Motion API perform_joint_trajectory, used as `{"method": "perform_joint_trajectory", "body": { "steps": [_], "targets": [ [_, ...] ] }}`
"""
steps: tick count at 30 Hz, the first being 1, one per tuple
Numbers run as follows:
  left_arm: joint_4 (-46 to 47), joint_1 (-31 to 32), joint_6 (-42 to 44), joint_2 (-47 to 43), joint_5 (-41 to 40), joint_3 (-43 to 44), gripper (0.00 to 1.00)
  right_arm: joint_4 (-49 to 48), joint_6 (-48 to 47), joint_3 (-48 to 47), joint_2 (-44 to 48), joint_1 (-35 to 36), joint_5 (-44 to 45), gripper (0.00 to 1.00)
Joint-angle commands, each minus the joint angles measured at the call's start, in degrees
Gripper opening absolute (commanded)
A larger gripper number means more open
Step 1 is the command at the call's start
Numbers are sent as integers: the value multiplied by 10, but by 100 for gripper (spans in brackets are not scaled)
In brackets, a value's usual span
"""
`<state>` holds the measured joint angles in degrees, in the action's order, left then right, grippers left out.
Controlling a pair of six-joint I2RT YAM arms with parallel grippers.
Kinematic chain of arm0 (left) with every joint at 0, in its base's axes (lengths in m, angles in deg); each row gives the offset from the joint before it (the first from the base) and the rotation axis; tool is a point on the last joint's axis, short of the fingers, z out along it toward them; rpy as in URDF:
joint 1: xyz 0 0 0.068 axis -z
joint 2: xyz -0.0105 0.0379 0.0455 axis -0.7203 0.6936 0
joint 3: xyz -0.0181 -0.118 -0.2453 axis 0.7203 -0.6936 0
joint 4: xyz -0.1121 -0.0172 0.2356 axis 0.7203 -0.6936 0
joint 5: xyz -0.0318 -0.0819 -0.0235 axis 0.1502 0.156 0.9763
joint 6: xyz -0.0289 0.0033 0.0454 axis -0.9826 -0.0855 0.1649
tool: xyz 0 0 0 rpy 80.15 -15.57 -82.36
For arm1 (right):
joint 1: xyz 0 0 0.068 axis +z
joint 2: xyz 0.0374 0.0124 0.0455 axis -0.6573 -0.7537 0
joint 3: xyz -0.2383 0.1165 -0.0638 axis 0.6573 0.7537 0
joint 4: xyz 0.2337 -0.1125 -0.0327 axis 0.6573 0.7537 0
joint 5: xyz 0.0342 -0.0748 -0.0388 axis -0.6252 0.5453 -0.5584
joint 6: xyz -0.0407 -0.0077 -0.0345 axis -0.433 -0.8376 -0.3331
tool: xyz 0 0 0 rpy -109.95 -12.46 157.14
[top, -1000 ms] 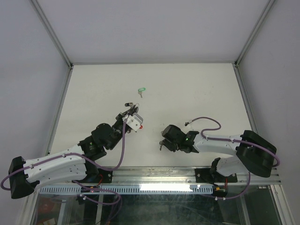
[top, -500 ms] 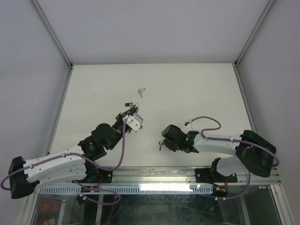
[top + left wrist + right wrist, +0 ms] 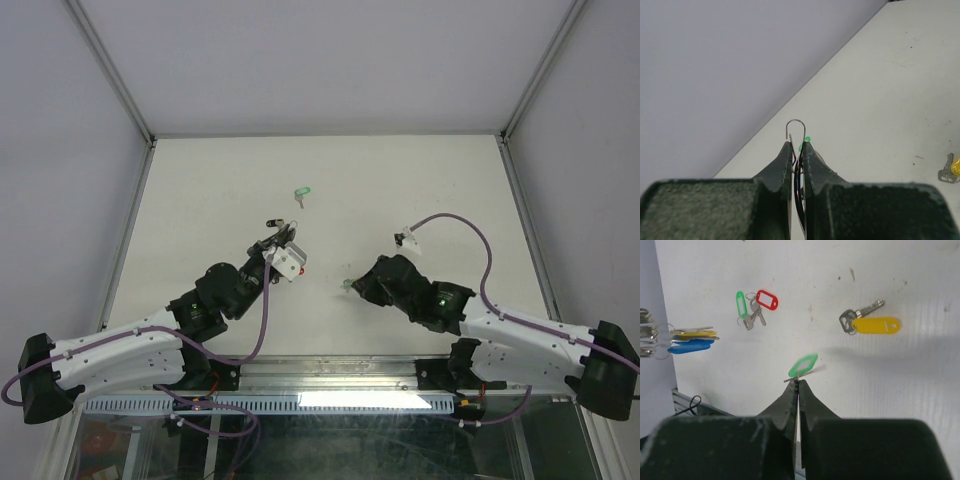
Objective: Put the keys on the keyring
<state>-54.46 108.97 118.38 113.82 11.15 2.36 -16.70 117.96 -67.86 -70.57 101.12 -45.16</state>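
My left gripper is shut on the keyring; its thin silver wire loop sticks up between the fingertips. My right gripper is shut on a key with a green tag and holds it above the table, to the right of the left gripper. In the right wrist view, a yellow-tagged key and a green-tagged and red-tagged pair of keys lie on the table. A cluster of blue and yellow tags shows at the left edge. Another green-tagged key lies farther back.
The white table is walled by grey panels with metal posts at the corners. A purple cable loops above the right arm. A yellow-tagged key lies at the right edge of the left wrist view.
My right arm has swung outward to the right, and its gripper has risen from the table with the green-tagged key. The left arm has barely moved.
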Motion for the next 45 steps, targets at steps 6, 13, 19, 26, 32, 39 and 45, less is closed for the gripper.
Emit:
{"method": "perform_joint_trajectory", "body": {
  "steps": [6, 13, 19, 26, 32, 39, 45],
  "targets": [
    [32, -4, 34, -2, 76, 24, 0, 93, -420, -131, 80, -48, -86, 0],
    [126, 96, 274, 31, -7, 2, 0, 275, -591, -330, -32, -166, -267, 0],
    [187, 152, 424, 81, -69, 9, 0, 370, -651, -471, -82, -203, -347, 0],
    [238, 165, 536, 148, -123, 25, 0, 391, -658, -537, -92, -208, -417, 0],
    [288, 167, 595, 183, -138, 33, 0, 370, -645, -565, -99, -208, -453, 0],
    [288, 169, 614, 204, -136, 49, 0, 340, -637, -572, -124, -208, -479, 0],
    [281, 170, 619, 211, -133, 56, 0, 325, -628, -575, -141, -208, -500, 0]
  ]
}}
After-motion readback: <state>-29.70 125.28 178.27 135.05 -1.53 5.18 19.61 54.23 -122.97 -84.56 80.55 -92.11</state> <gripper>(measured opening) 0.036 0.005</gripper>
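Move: The right hand already holds the green-tagged key. The keyring, shut in the left fingers, lies about 6 cm ahead of it, 14 cm to its left and 16 cm higher. The yellow-tagged key lies on the table roughly 5 cm ahead, 2 cm right and 10 cm below the right hand, the red-tagged key some 8 cm ahead, 14 cm left and equally low. From the left hand, the held green-tagged key is about 6 cm back, 14 cm right and 16 cm down. Keeping its pinch on the green-tagged key, the right hand lifts it about 21 cm up towards the keyring's height, swinging forward and slightly right before easing back and then left, while it turns some 50 degrees counter-clockwise and its fingers tip up towards level. The left hand, still shut on the keyring, comes to meet it, going about 7 cm right with a little back and up, its left side rolling up and its fingers tipping upward so that the ring's end is presented to the key. ##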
